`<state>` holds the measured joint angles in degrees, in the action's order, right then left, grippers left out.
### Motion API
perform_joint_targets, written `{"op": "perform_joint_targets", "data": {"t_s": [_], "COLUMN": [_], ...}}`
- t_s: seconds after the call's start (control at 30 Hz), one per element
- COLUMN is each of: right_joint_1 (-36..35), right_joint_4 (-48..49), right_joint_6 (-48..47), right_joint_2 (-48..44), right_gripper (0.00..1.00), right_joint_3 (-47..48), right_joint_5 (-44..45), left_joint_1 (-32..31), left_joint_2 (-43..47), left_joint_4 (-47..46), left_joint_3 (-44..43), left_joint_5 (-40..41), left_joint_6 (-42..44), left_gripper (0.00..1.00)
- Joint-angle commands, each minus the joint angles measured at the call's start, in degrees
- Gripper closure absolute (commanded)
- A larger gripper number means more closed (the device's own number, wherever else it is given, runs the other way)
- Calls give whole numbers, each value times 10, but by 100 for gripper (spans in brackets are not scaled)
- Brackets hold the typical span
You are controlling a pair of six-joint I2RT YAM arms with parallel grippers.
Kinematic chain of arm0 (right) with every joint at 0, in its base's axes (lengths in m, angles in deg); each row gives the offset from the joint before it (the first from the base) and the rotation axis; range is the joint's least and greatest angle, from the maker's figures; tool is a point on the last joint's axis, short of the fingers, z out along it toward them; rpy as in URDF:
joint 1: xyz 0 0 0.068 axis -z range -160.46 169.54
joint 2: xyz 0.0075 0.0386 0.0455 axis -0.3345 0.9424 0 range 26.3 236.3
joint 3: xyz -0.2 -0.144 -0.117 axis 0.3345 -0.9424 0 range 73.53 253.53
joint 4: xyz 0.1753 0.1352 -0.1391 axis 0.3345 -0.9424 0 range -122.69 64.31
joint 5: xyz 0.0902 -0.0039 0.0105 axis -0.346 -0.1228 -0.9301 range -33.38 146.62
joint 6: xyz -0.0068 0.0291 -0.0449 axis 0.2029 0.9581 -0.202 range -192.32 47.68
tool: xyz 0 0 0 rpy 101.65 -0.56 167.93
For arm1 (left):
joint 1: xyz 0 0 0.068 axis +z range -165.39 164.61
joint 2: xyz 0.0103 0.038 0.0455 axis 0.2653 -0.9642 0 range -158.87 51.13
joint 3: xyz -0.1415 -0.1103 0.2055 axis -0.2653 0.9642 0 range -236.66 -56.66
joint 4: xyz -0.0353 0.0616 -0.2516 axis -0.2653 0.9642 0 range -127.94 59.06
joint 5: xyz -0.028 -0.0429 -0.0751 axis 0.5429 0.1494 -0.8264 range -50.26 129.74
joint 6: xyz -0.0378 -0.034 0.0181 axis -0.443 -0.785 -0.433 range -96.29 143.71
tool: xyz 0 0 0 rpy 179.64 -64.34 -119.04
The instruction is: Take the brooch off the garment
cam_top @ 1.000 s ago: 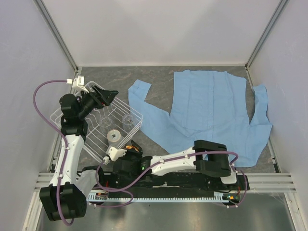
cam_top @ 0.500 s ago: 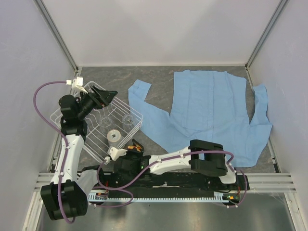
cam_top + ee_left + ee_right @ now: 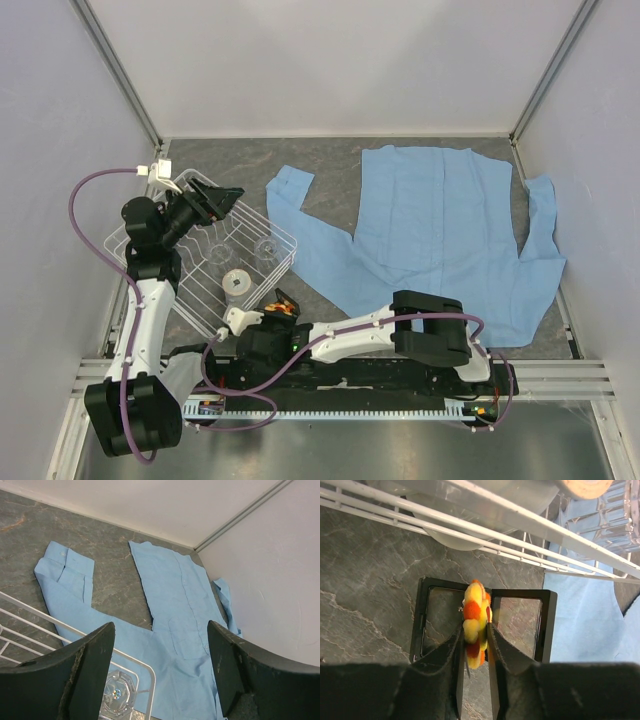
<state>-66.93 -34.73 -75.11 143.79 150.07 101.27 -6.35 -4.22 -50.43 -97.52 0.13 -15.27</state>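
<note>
The brooch (image 3: 475,622), a fuzzy yellow and orange flower, is pinched edge-on between my right gripper's (image 3: 473,630) fingers. It hangs just above a black square frame (image 3: 547,625) on the table. In the top view it is a small orange spot (image 3: 281,304) at my right gripper (image 3: 279,308), near the basket's front corner. The garment (image 3: 440,230), a light blue shirt, lies spread flat at the right, well apart from the brooch. It also shows in the left wrist view (image 3: 175,610). My left gripper (image 3: 222,200) is open and empty above the basket, and its open jaws also show in the left wrist view (image 3: 160,627).
A white wire basket (image 3: 283,237) stands at the left and holds upturned clear glasses and a cup (image 3: 236,281). One clear faceted glass stands below my left gripper. The basket's wires (image 3: 470,525) run just beyond the black frame. A sleeve edge (image 3: 585,625) lies beside the frame.
My right arm has come down slightly and its gripper is starting to open, still holding the brooch. The left arm has barely moved.
</note>
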Motion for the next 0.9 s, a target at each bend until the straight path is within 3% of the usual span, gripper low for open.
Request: {"op": "perform_joint_targets", "data": {"t_s": [0.0, 0.57, 0.87], "right_joint_1": [-1, -5, -33], "right_joint_4": [0, -9, -45], "right_joint_6": [16, 62, 123], "right_joint_2": [-20, -88, -171], "right_gripper": [69, 55, 49], "right_joint_3": [3, -24, -42], "right_joint_5": [-22, -61, -53], "left_joint_1": [5, 5, 5], "left_joint_2": [-2, -8, -13], "left_joint_4": [-22, -25, -30], "left_joint_3": [3, 3, 4], "left_joint_5": [-16, -22, -29], "left_joint_6": [-14, -14, -14], "left_gripper": [19, 17, 17]}}
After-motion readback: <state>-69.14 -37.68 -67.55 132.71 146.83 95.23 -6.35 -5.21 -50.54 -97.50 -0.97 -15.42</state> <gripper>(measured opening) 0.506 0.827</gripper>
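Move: The brooch stands on edge between the right hand's fingertips, its middle roughly 1 cm ahead of the hand and 1 cm to the left, over the open black box, whose middle is some 3 cm below and about straight under. From the right hand the white jar in the rack is about 6 cm farther out and 9 cm left, the glass tumbler 13 cm farther out and 2 cm left. For the left hand the brooch lies roughly 18 cm back, 9 cm right and 25 cm below. Up about 5 cm and back some 3.5 cm, slowly at first and then faster, the right hand draws away from the brooch and the black box. The already loosened fingers go on spreading, to about half open, and come free of the brooch, while the wrist tilts some 10 degrees, its left side rising and the fingers tipping downward. ##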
